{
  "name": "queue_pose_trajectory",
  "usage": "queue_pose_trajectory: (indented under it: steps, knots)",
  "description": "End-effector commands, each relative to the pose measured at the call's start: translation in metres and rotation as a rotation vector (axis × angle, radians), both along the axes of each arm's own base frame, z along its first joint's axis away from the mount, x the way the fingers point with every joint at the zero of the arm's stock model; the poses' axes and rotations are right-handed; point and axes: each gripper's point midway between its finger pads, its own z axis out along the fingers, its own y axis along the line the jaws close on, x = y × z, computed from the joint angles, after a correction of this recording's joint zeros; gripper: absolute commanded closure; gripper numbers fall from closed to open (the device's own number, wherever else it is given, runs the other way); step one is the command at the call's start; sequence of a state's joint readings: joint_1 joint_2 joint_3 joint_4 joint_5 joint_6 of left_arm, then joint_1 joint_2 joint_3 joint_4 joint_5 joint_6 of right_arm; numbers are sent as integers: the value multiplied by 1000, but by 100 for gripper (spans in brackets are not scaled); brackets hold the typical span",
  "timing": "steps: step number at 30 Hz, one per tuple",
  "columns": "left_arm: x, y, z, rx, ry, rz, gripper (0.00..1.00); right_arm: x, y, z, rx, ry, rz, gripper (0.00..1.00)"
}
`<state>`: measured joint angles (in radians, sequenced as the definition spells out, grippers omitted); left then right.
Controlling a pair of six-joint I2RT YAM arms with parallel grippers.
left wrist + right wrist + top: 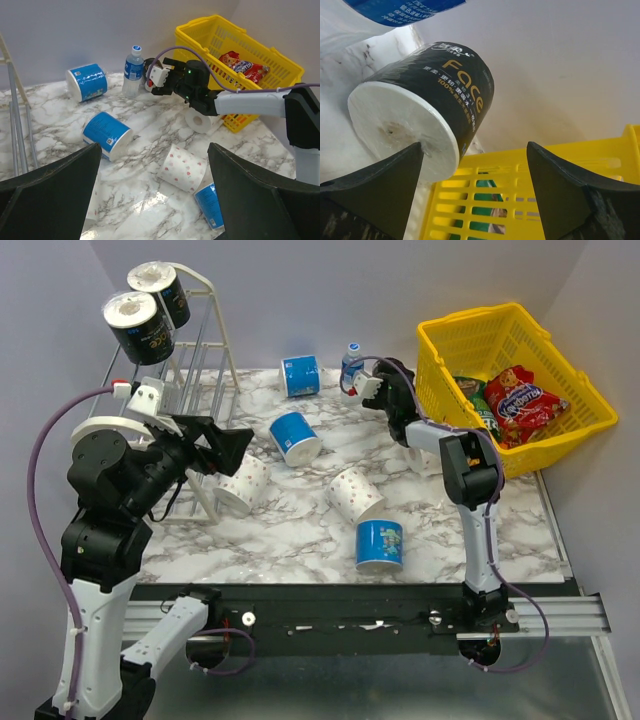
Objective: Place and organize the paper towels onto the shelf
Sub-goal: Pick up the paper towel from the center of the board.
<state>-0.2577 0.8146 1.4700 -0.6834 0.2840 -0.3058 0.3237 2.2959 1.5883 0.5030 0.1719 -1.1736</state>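
Note:
The white shelf (205, 350) stands at the back left, with two black paper towels (140, 328) (162, 290) on its top tier. Blue rolls (300, 375) (295, 437) (380, 545) and dotted white rolls (243, 485) (355, 494) lie on the marble table. My left gripper (235, 445) (155, 150) hovers open above the dotted rolls, holding nothing. My right gripper (395, 390) (475, 150) is open low beside the basket. A black roll (420, 115) lies on its side at the gripper's left fingertip, its white end facing the camera.
A yellow basket (515, 380) (520, 200) holding snack bags stands at the back right, to the right of the right gripper. A small water bottle (351, 360) (133, 70) stands just left of that gripper. Another white roll (200, 119) lies against the basket's near corner.

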Motion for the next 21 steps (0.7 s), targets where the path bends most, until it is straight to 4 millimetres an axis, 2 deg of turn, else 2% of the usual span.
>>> queue_pose_trajectory:
  steps: [1, 6, 8, 9, 10, 13, 16, 17, 21]
  knots:
    - [-4, 0, 12, -15, -28, 0, 1, 16, 6, 12, -26, -115, 48, 7]
    - [-2, 2, 12, -3, -36, 14, 1, 20, 14, -2, -23, -92, 92, 6]
    - [-1, 1, 11, -1, -34, 8, 1, 26, 9, -2, -29, -105, 61, 6]
    - [0, 1, 11, 0, -31, 9, 1, 29, 7, -12, -38, -100, 51, 6]
    - [0, 0, 11, 3, -33, 6, 1, 35, 6, -7, -39, -120, 41, 6]
    - [1, 1, 8, 11, -31, 15, 1, 41, 4, -11, -55, -130, 28, 8]
    - [1, 4, 8, 13, -35, 29, 1, 45, 0, -16, -50, -121, 24, 24]
    - [0, 4, 9, 10, -39, 29, 1, 47, -2, -14, -48, -128, 19, 30]
    - [0, 5, 10, 5, -42, 35, 1, 47, -1, -6, -39, -150, 28, 46]
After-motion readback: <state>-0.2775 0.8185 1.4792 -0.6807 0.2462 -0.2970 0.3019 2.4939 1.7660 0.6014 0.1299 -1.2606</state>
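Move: The right hand, open, points at the black paper towel by the back wall; its middle is about 7 cm ahead, 2 cm left and 3 cm below. The water bottle stands about 9 cm to the left of that towel, level with it. The yellow basket's middle is roughly 27 cm to the hand's right and 2 cm back, a white spotted roll 8 cm right and 12 cm back. From the left hand the black towel lies some 50 cm ahead, 34 cm right and 34 cm below. The right hand reaches on towards the white end face of the black paper towel, about 4 cm forward and sinking some 2 cm, its fingers still pointing outward and levelling by about 5 degrees. Late in the reach the fingers, one above the other, start to close and lose about a third of their gap, the lower tip coming to the core opening and the upper one just above the rim, so that the roll's upper wall lies between them. ##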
